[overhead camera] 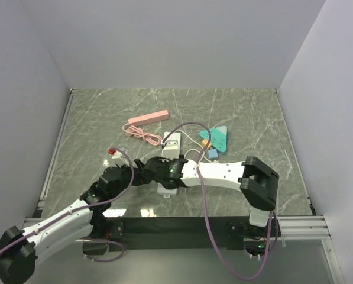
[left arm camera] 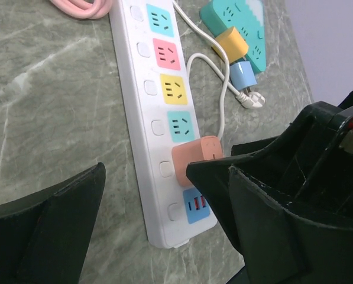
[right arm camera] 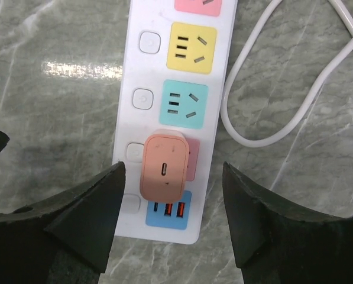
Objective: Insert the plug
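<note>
A white power strip (right arm camera: 220, 89) with coloured sockets lies on the marble table. A peach plug (right arm camera: 163, 164) with a USB-C port sits in the pink socket near the strip's near end, just above the blue USB panel (right arm camera: 169, 210). My right gripper (right arm camera: 173, 177) is open, one finger on each side of the plug with a gap on both sides. In the top view it (overhead camera: 164, 171) hangs over the strip (overhead camera: 172, 142) and hides the plug. My left gripper (left arm camera: 145, 171) is open and holds nothing; the strip's near end (left arm camera: 164, 225) and the plug (left arm camera: 197, 157) lie ahead of it.
The strip's white cable (left arm camera: 223, 100) loops to the right. A teal triangular piece (left arm camera: 241, 18) lies beside a yellow adapter (left arm camera: 231, 42) and a blue one (left arm camera: 243, 75). A pink bar (overhead camera: 148, 118) and its pink cord (overhead camera: 142, 135) lie at the back. White walls enclose three sides.
</note>
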{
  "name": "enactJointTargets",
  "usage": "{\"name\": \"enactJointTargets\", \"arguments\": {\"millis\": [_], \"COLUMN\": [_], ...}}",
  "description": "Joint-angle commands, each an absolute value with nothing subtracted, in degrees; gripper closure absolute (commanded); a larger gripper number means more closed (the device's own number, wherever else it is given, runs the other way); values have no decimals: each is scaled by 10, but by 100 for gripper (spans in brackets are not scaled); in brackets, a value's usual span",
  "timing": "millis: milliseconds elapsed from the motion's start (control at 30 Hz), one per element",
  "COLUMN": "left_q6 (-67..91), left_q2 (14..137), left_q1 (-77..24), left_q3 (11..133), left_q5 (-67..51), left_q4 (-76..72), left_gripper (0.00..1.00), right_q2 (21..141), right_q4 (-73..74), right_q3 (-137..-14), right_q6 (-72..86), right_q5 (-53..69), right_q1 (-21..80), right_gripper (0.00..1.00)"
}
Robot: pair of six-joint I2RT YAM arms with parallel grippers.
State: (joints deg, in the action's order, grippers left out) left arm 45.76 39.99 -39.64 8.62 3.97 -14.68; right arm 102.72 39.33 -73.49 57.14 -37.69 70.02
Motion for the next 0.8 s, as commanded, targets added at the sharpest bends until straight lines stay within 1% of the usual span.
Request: {"name": "enactJointTargets", "arguments": {"millis": [0, 233, 433, 533, 667, 700, 767], "left_q6": [454, 449, 442, 437, 426, 424, 415], "left_q2": [386, 336, 346, 361, 374, 379, 387], "left_q1": [-400, -400, -399, -398, -397, -396, -396], "left_q3": [101, 106, 123, 133, 148, 150, 164], "left_q5": [46, 93, 129, 134, 137, 137, 139], "left_q4": [-154, -114, -98, -97, -94, -92, -89], "left_gripper": [9, 7, 6, 7, 7, 7, 7], "right_q2": [973, 926, 865, 819, 760, 751, 734], "right_q4": [381, 378, 366, 319, 244, 210, 186], "right_q3": [-728, -682, -625, -585, -542, -536, -531], "right_q6": [577, 553, 535, 496, 380, 358, 300], "right_q5": [-407, -414, -410, -399, -374, -363, -317], "right_q1": [700, 697, 683, 647, 582, 549, 514], "right_gripper": [27, 27, 27, 29, 30, 30, 31]}}
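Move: The blue plug lies about 16 cm to the right of the right hand, 7 cm farther out and some 5 cm lower. The yellow plug is 2 cm left of it and 4 cm beyond it; the teal block, 2 cm right of it and 5 cm beyond it. The pink plug stands in the power strip, straight below the already open right fingers by about 2 cm. From the left hand the blue plug is roughly 21 cm right, 7 cm ahead, 8 cm down. Up first, about 3 cm clear of the pink plug, then rightward with gathering speed, the right hand leaves the power strip; late on it also swings forward and climbs again, ending some 11 cm to the right and 5 cm ahead, nearer the blue plug. Its fingers stay open. The left hand, empty and open, eases up, left and forward by about 2 cm each. ##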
